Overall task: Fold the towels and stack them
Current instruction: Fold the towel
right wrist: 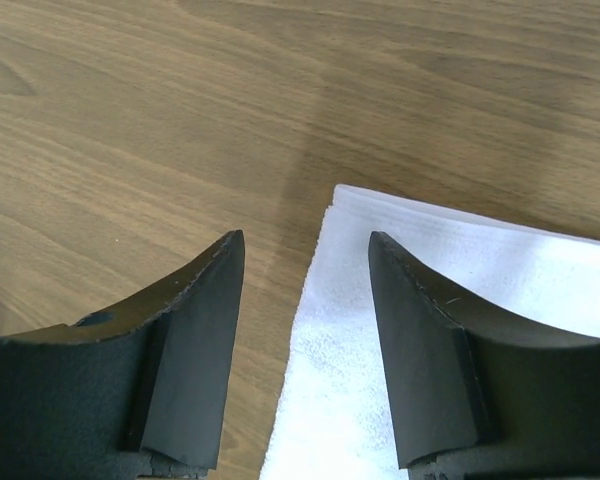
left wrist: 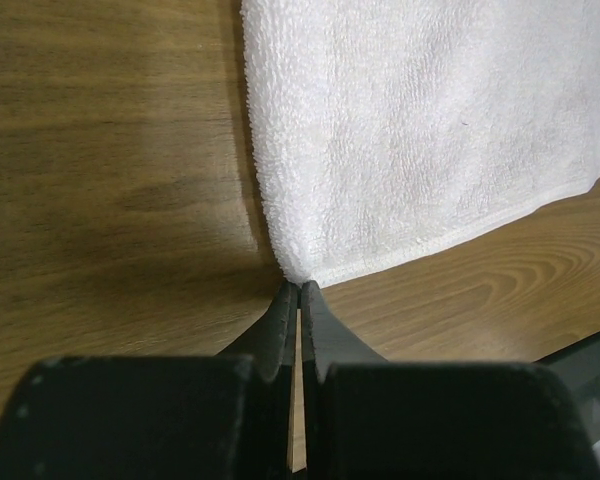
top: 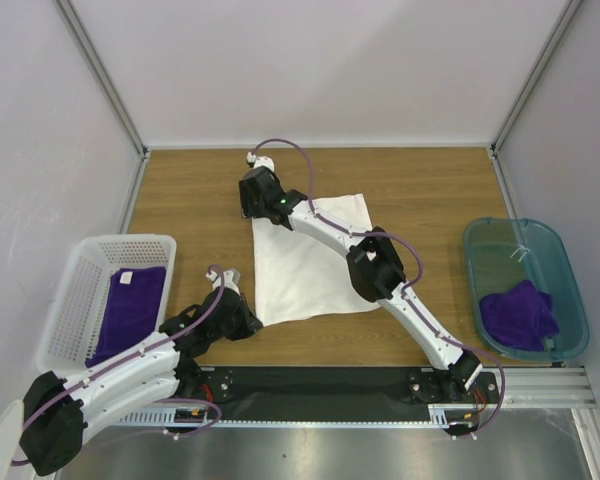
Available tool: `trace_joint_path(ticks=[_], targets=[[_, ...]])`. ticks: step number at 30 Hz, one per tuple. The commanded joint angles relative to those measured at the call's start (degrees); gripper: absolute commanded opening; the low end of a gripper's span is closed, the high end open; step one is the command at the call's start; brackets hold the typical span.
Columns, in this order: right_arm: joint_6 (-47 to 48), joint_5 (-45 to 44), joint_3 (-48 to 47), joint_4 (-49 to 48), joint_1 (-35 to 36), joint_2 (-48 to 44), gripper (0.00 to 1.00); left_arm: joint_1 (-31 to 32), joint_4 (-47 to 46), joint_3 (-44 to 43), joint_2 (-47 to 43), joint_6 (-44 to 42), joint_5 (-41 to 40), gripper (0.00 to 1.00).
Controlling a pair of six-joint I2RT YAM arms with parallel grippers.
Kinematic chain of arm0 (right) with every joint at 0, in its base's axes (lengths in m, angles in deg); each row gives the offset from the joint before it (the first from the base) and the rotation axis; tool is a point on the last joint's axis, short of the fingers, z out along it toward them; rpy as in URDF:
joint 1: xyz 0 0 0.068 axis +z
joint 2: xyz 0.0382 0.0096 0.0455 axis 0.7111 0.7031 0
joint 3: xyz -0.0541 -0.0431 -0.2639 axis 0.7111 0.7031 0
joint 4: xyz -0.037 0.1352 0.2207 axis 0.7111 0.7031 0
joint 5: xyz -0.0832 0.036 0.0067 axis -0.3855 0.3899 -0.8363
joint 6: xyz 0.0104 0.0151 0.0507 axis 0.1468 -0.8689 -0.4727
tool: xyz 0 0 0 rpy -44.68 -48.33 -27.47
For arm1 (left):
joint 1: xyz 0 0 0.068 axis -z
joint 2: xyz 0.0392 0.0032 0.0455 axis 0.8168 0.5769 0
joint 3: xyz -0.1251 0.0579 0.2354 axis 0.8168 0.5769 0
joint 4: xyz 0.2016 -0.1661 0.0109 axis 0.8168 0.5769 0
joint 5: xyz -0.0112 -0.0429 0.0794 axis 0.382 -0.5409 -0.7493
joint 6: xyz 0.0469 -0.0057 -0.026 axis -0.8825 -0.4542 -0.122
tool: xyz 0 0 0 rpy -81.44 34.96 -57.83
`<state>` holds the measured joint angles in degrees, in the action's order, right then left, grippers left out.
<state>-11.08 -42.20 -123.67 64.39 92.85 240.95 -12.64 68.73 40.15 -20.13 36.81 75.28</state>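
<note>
A large white towel [top: 305, 265] lies spread on the wooden table. My left gripper [top: 253, 319] sits at its near left corner. In the left wrist view the jaws [left wrist: 300, 286] are shut, and the tip of the towel [left wrist: 420, 130] corner is pinched between them. My right gripper [top: 252, 210] hovers over the far left corner. It is open [right wrist: 306, 236], one finger over bare wood and the other over the white towel [right wrist: 340, 380]. One purple towel [top: 130, 305] lies in the basket. Another purple towel [top: 520, 315] is bunched in the bin.
A white perforated basket [top: 80, 290] stands at the left, close to my left arm. A teal plastic bin [top: 500, 235] stands at the right edge. Grey walls close the table on three sides. A black rail [top: 320, 380] runs along the near edge.
</note>
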Motion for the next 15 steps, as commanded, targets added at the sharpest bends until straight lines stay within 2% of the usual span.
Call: trace_joint_path(ticks=[1,4,11,15], targets=[[0.33,0.33,-2.78,-2.45,0.20,2.40,0.57,0.59,3.17,1.29,0.19,0.24,0.14,0.00],[-1.34,2.10,-4.18,-2.81,0.37,4.07,0.55,0.59,4.31,0.76,0.37,-0.29,-0.21,0.00],[-1.70,0.26,-4.54,-3.16,0.29,5.48,0.50,0.59,4.93,0.94,0.46,0.23,0.14,0.00],[-2.58,-0.18,-4.53,-3.51,0.11,5.74,0.29,0.59,5.54,0.68,0.02,0.58,0.14,0.00]])
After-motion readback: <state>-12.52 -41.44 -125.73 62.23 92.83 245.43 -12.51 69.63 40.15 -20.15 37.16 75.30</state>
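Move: Just below the right hand lies the white towel's far-left corner, about 4 cm down, roughly 1 cm ahead and 1 cm to the right. From that hand, the towel's far-right corner is some 26 cm to the right and 6 cm ahead, while the pinched near-left corner is about 27 cm back and 2 cm right. For the left hand, which holds that near corner, the far-left corner lies about 27 cm ahead and 2 cm left. Sinking about 3 cm onto the white towel's far-left corner, with roughly 1 cm of drift to its left, the right hand stops low and then brings its half-open fingers together around the cloth, leaving them still partly open. Its wrist barely turns. The left hand keeps its pinch on the near-left corner, practically in place. ##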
